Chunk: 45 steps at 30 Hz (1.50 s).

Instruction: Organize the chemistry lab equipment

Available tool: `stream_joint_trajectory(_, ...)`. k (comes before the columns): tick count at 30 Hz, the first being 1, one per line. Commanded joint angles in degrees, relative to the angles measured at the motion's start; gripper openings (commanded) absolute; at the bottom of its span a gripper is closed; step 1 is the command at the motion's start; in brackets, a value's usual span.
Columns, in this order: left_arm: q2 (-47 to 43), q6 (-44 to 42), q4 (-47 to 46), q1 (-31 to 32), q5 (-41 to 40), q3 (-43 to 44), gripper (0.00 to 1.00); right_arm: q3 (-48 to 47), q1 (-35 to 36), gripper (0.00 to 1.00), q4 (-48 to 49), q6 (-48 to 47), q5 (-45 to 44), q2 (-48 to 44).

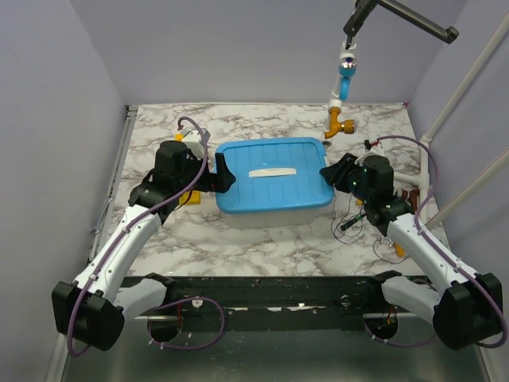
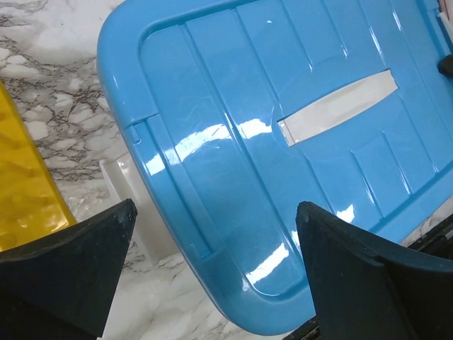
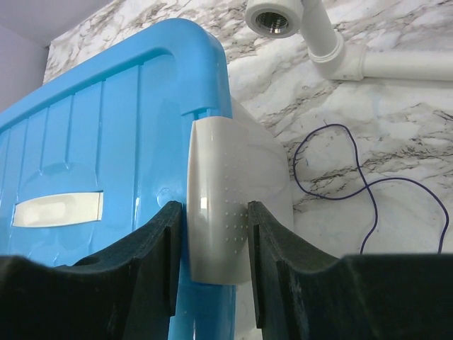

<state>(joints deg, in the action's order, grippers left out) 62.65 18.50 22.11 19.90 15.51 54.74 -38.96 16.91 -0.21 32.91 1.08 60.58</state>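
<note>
A clear storage bin with a blue lid stands mid-table. My left gripper hangs open at the lid's left end; in the left wrist view its jaws stand wide apart over the lid's corner, holding nothing. Beside it lies the yellow tube rack, partly under my left arm. My right gripper is at the bin's right end. Seen from the right wrist, the right gripper is shut on the white latch beside the lid.
A white pipe fitting and a thin purple cable lie right of the bin. An orange-and-white fitting under a hanging blue tube stands at the back right. Loose wires lie by my right arm.
</note>
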Motion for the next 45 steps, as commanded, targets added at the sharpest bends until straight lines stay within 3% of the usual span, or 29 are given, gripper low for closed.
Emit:
stream_joint_trajectory(1,-3.82,5.92,-1.70,-2.34,1.91,-3.04,0.99,1.14,-1.32,0.06,-5.10,-3.84,-3.66,0.41)
stream_joint_trajectory(10,-2.76,13.84,-11.16,-8.05,12.63,-10.84,0.99,1.46,-1.36,0.06,-3.97,-3.27,-1.49,0.64)
stream_joint_trajectory(25,1.02,20.62,-24.71,-9.63,17.52,-18.51,0.98,3.32,-1.39,0.05,-2.03,-2.15,2.34,-0.49)
stream_joint_trajectory(30,0.94,16.85,-22.48,-8.64,16.88,-16.90,0.80,3.44,-1.35,0.05,-1.03,-2.36,4.13,0.13)
stream_joint_trajectory(35,1.15,10.11,-12.69,-3.88,9.39,-11.94,0.70,2.71,-1.35,0.05,-2.05,-3.19,3.93,0.33)
stream_joint_trajectory(45,4.54,4.69,-4.50,2.42,-1.83,-6.28,0.50,3.70,-1.30,0.05,-2.52,-2.93,2.63,-0.27)
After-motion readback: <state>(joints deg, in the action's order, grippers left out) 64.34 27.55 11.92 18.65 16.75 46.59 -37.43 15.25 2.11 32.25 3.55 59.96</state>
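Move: The blue lid's left edge, with its white left clasp, lies about 5 cm below the left hand, some 2 cm ahead and 2 cm to its left. The yellow rack stands about 10 cm to that hand's left and 1 cm ahead, roughly 16 cm lower; the lid's white label is some 11 cm to its right, level fore and aft, 4 cm down. The right hand already has the right clasp between its fingers, and the left clasp is about 27 cm to its left. With fingers wide open, the left hand lifts a touch and swings about 2 cm left, then sinks some 5 cm to straddle the lid's left edge and clasp while drifting back right, its left side rolling down about 20 degrees and its fingers tipping lower. Low down it closes partway, pinching the lid's edge and clasp from both sides, and then eases up about 1 cm as it rolls most of the way back, while the right hand stays put and keeps its pinch on the right clasp. ##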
